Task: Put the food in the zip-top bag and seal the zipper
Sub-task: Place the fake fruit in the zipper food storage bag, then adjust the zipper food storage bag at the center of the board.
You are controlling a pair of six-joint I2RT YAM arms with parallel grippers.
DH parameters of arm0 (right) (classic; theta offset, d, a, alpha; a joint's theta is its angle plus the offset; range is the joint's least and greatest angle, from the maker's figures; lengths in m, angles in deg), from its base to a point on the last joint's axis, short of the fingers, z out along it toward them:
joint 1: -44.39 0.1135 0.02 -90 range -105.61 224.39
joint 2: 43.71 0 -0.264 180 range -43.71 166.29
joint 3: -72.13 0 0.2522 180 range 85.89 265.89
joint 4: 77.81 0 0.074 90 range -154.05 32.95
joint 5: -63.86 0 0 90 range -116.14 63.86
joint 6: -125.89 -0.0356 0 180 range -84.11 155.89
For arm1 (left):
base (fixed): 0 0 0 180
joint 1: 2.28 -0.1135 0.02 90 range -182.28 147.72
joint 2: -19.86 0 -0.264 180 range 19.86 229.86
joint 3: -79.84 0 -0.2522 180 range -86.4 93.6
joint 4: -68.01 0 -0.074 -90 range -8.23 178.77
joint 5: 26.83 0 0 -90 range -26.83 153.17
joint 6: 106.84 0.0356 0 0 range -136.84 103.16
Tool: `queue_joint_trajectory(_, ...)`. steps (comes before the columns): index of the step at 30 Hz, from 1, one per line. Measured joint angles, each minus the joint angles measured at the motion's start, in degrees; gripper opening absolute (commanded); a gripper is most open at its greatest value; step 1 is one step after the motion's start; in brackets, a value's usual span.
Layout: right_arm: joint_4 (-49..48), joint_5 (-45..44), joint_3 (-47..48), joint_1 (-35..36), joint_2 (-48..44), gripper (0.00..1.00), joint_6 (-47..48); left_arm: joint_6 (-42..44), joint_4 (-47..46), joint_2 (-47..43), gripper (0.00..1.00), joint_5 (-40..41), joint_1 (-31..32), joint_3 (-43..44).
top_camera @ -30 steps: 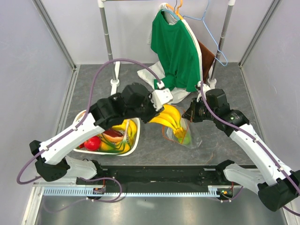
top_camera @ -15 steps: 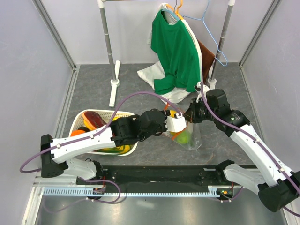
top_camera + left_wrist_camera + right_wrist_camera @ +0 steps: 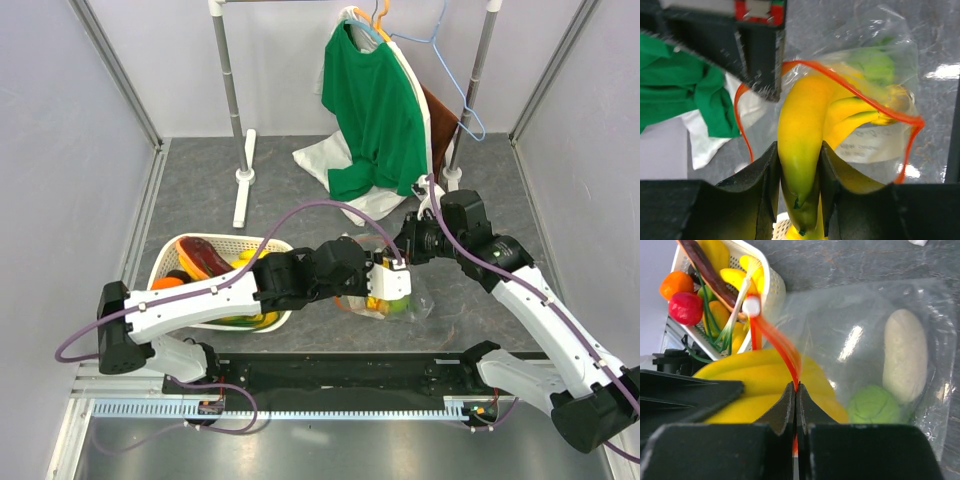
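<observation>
A bunch of yellow bananas is clamped between the fingers of my left gripper, with its far end inside the mouth of the zip-top bag. The orange-red zipper loops around the bananas. My right gripper is shut on the zipper and holds the mouth up. Inside the bag lie a green lime and a white radish. From above, the left gripper meets the right gripper over the bag.
A white lattice basket at the left holds more food, including a red apple and an orange. A green shirt hangs on a rack at the back, above a white cloth. A rack foot stands behind the basket.
My left arm has carried the bananas right and down, from beside the basket into the bag's mouth. The right gripper has kept its hold on the zipper in place.
</observation>
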Motion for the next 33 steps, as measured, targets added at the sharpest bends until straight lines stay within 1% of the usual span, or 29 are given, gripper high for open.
queue_joint_trajectory(2,-0.2,1.1,0.0,0.0,-0.1,0.0,-0.2,0.0,-0.6,0.8,0.02,-1.6,0.1,0.0)
queue_joint_trajectory(3,-0.4,1.6,0.0,0.0,-0.2,0.0,-0.3,0.0,-1.2,1.0,0.06,-2.2,0.1,0.0)
queue_joint_trajectory(4,-0.6,2.0,0.0,0.0,-0.2,0.0,-0.4,0.0,-2.1,1.1,0.11,-2.7,0.0,-0.3)
queue_joint_trajectory(5,-0.8,2.3,0.0,0.0,-0.2,0.0,-0.6,0.0,-2.6,1.0,0.28,-3.3,0.0,-0.4)
queue_joint_trajectory(8,-1.2,3.2,0.0,0.0,-0.3,0.0,-0.7,-1.2,-3.0,1.0,0.65,-5.6,-1.1,-0.3)
queue_joint_trajectory(9,-1.2,3.5,0.0,0.0,-0.3,0.0,-0.7,-2.3,-2.4,1.0,0.68,-7.5,-2.0,0.0)
queue_joint_trajectory(10,-1.3,3.7,0.0,0.0,-0.3,0.0,-0.7,-4.3,-1.5,1.0,0.72,-10.8,-4.3,0.5)
queue_joint_trajectory(11,-1.4,3.9,0.0,0.0,-0.3,0.0,-0.7,-5.4,-0.9,0.9,0.81,-12.5,-6.1,0.9)
queue_joint_trajectory(12,-1.5,4.1,0.0,0.0,-0.4,0.0,-0.7,-7.6,-0.5,0.6,0.85,-14.6,-9.3,1.0)
queue_joint_trajectory(14,-1.8,4.4,0.0,0.0,-0.6,0.0,-0.7,-10.7,0.1,-0.7,0.89,-17.2,-14.6,0.9)
queue_joint_trajectory(18,-2.0,4.9,0.1,0.0,-0.9,0.0,-0.7,-19.6,0.7,-8.1,0.9,-21.7,-24.9,-2.1)
queue_joint_trajectory(21,-2.1,5.1,0.4,0.0,-0.9,0.0,-0.8,-24.8,1.7,-14.7,0.88,-24.6,-29.7,-5.2)
queue_joint_trajectory(23,-2.3,5.2,0.8,0.0,-0.9,0.0,-0.9,-27.3,2.6,-16.4,0.86,-26.3,-31.0,-6.5)
queue_joint_trajectory(25,-2.6,5.1,1.2,0.0,-0.9,0.0,-1.0,-30.0,4.1,-15.3,0.87,-28.3,-31.5,-7.0)
queue_joint_trajectory(28,-2.9,5.1,1.6,0.0,-0.9,0.0,-1.2,-33.4,5.9,-10.4,0.95,-32.3,-31.7,-7.0)
queue_joint_trajectory(30,-3.0,5.0,1.6,0.0,-0.9,0.0,-1.3,-35.6,6.2,-7.7,0.97,-35.1,-31.8,-7.8)
queue_joint_trajectory(33,-3.0,4.7,1.7,0.0,-0.9,0.0,-1.5,-39.5,6.5,-7.8,0.97,-39.3,-31.7,-10.6)
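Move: The bunch of bananas is already in the left gripper, at the open mouth of the zip-top bag; the bag's middle lies about 5 cm right, 2 cm back and 10 cm below that hand. Inside, the green fruit is some 8 cm right, 7 cm back and 15 cm down, the white gourd about 6 cm right, 1 cm ahead and 15 cm down. From the right hand, the bag's middle is roughly 7 cm back, 1 cm left and 9 cm below. Easing a centimetre or two to the right, the left hand opens wide to let go of the bananas at the bag's mouth. It then swings forward and some 12 cm left, rising out, and finally sinks and draws back on the basket side, rolling about 60 degrees around its finger line. The right hand keeps the rim pinched and lifts it about 3 cm. ##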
